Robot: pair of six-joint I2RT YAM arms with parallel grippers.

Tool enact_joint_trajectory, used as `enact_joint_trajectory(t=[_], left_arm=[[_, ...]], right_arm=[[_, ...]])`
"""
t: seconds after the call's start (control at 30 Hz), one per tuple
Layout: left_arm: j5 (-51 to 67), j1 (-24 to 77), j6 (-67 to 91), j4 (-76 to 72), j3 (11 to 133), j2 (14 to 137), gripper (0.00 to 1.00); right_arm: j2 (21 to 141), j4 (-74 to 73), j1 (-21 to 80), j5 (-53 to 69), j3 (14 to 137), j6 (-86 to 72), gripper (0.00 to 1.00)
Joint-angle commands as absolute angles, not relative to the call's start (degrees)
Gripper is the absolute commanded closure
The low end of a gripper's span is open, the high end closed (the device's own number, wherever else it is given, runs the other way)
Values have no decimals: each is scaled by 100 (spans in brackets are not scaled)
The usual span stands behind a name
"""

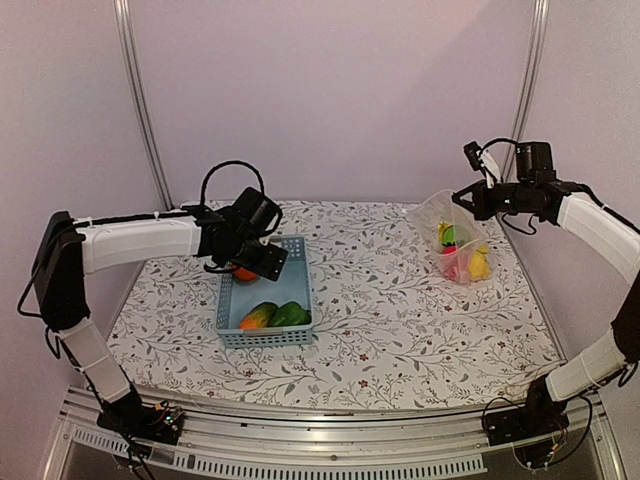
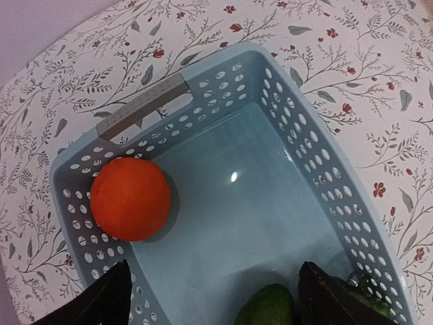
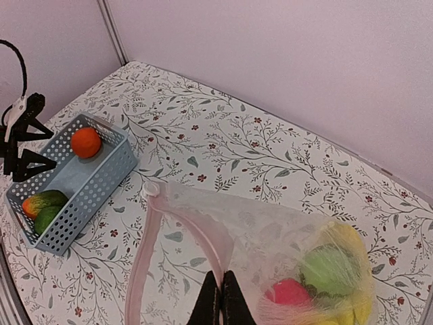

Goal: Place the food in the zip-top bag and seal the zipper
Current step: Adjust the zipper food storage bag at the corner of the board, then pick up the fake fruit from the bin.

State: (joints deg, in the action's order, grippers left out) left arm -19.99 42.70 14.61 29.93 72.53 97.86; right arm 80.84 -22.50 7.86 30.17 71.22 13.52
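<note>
A light blue basket holds an orange at its far end and, at its near end, a green piece beside an orange-green piece. My left gripper hangs open over the basket. The orange lies ahead of its left finger and a green piece shows between the fingertips. At the right, my right gripper is shut on the mouth edge of the zip-top bag, holding it up. The pinkish zipper gapes open. Inside the bag lie green, red and yellow food.
The flowered tablecloth covers the table between basket and bag. Pale walls and two metal posts close in the back and sides. The table's right edge runs close beside the bag.
</note>
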Motion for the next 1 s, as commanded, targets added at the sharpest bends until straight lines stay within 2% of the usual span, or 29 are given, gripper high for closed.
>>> enact_joint_trajectory(t=[0.0, 0.3, 0.67, 0.97], left_arm=[[-2369, 3999, 1349, 3341, 7545, 10257, 15], [-3433, 3831, 1140, 3717, 8379, 11264, 13], [-3258, 3498, 872, 3880, 8804, 11647, 14], [-2718, 3216, 711, 3899, 8526, 11457, 18]], right_arm=[[7975, -2056, 774, 3282, 6903, 1388, 100], [7897, -1995, 780, 3337, 6807, 1406, 100], [7858, -1997, 780, 3305, 6785, 1448, 100], [7901, -1995, 777, 3330, 6752, 1450, 100]])
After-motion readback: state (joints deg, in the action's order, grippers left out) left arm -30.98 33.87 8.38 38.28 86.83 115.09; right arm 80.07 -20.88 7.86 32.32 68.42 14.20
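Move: The orange sits in the far left corner of the basket, about 9 cm ahead of the open left hand, 8 cm to its left and 9 cm below. At similar depth, the mango is some 3 cm back and 5 cm left of that hand, the avocado about 2 cm back and 2 cm right. From the right hand, already pinching the bag's mouth, the orange is roughly 45 cm left, 3 cm ahead and 23 cm down. Forward and to its left, the left hand travels about 7 cm each way over the basket towards the orange, sinking some 5 cm early on and then staying near that height. The wrist rolls nearly 20 degrees, left side rising, with a slight counter-clockwise turn; the fingers stay wide open. The right hand eases down about 1 cm and keeps its pinch on the bag's mouth. ##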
